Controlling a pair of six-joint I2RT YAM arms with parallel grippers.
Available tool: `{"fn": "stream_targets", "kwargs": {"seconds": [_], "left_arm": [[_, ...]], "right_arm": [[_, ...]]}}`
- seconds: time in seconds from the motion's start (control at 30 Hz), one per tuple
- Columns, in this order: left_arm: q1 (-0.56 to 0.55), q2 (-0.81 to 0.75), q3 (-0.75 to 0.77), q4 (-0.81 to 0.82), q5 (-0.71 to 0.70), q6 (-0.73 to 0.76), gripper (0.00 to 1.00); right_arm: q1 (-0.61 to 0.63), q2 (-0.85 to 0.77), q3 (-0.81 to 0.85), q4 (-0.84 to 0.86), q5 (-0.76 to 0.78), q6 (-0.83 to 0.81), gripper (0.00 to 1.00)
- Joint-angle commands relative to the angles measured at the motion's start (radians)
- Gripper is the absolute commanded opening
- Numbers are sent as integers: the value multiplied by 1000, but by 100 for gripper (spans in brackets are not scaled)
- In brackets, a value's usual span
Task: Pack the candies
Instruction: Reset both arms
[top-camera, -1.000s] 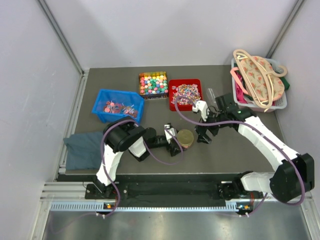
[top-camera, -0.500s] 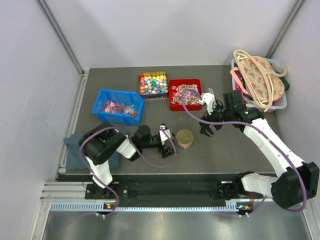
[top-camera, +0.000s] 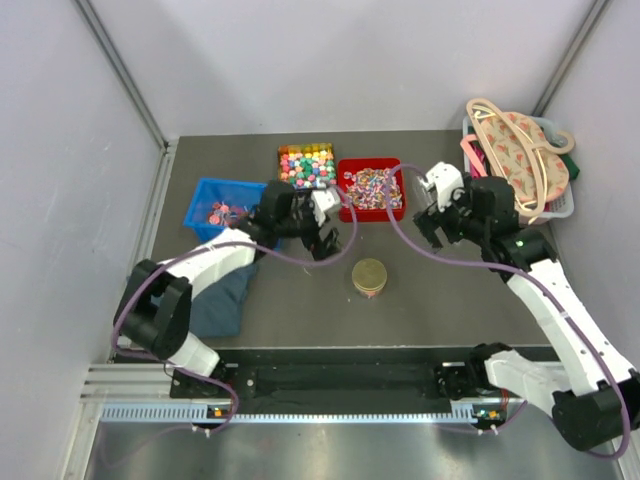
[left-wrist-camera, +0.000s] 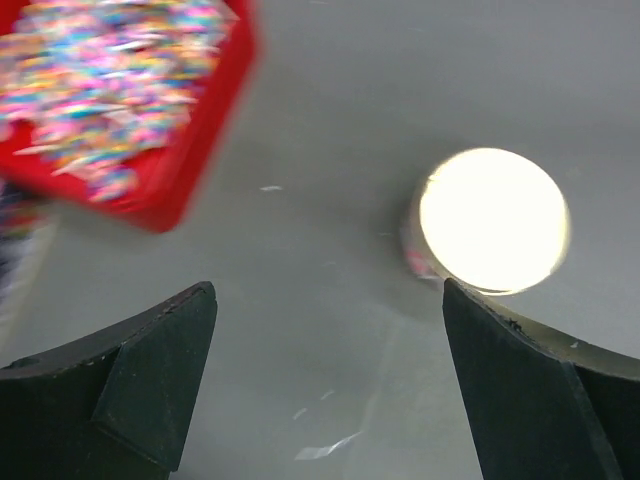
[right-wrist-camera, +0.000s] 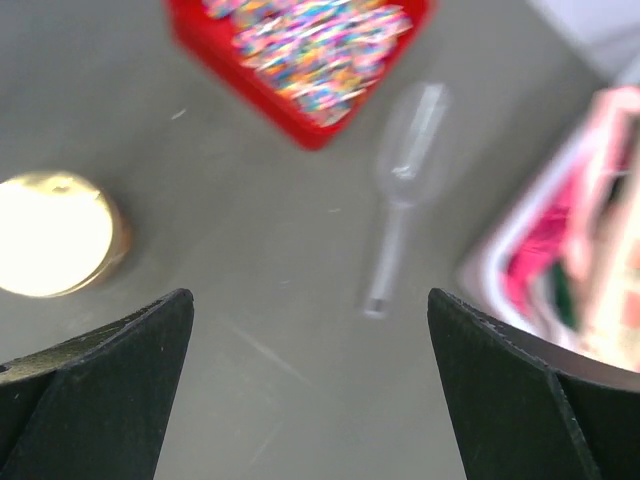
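Twist-wrapped candies (top-camera: 372, 187) fill a red tray (top-camera: 345, 212). Multicoloured rounded candies (top-camera: 307, 165) lie in a tray to its left, and a few more candies (top-camera: 228, 211) sit in a blue bin (top-camera: 205, 190). A round jar with a pale gold lid (top-camera: 369, 274) stands on the mat. My left gripper (top-camera: 326, 228) hovers open between the blue bin and the red tray, its view showing the red tray (left-wrist-camera: 170, 200) and the lid (left-wrist-camera: 493, 220). My right gripper (top-camera: 432, 222) hangs open just right of the red tray. Neither gripper holds anything.
A clear plastic scoop (right-wrist-camera: 405, 170) lies on the mat between the red tray (right-wrist-camera: 300, 125) and a white basket (top-camera: 560, 205) of hangers and cloth at the back right. A dark blue cloth (top-camera: 215, 300) lies at the front left. Grey walls enclose the mat.
My left arm swung away from the jar and back toward the trays. My right arm rose and drew back to the right. Both grippers stayed open.
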Motion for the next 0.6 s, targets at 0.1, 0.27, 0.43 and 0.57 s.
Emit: {"fn": "stream_targets", "kwargs": {"seconds": [0.1, 0.27, 0.43, 0.57], "left_arm": [[210, -164, 339, -473, -239, -44, 99], [463, -219, 543, -529, -243, -65, 99], [714, -163, 782, -585, -88, -162, 99], [745, -157, 767, -559, -92, -168, 99]], "right_arm": [[-7, -95, 139, 154, 280, 63, 99], [-7, -138, 211, 199, 370, 58, 99], [-7, -181, 267, 262, 443, -5, 99], [-6, -198, 305, 256, 449, -5, 99]]}}
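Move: The closed, packed jar stands about 10 cm to the left hand's right, 4 cm back and 11 cm below; from this hand the blue box lies roughly 14 cm ahead and 21 cm left, and the red tray 20 cm ahead and 11 cm right. From the right hand the jar lies some 17 cm left, 3 cm back and 21 cm below, the scoop 17 cm ahead and 2 cm left, and the hanger basket 23 cm ahead and 20 cm right. The jar is left standing, untouched, as both empty, open hands clear away. The left sweeps quickly left and up, about 30 cm each way with some 10 cm forward, passing high above the blue box and swinging about 50 degrees counter-clockwise; the right climbs about 20 cm, drifting right, its fingers tipping up and turning clockwise. ##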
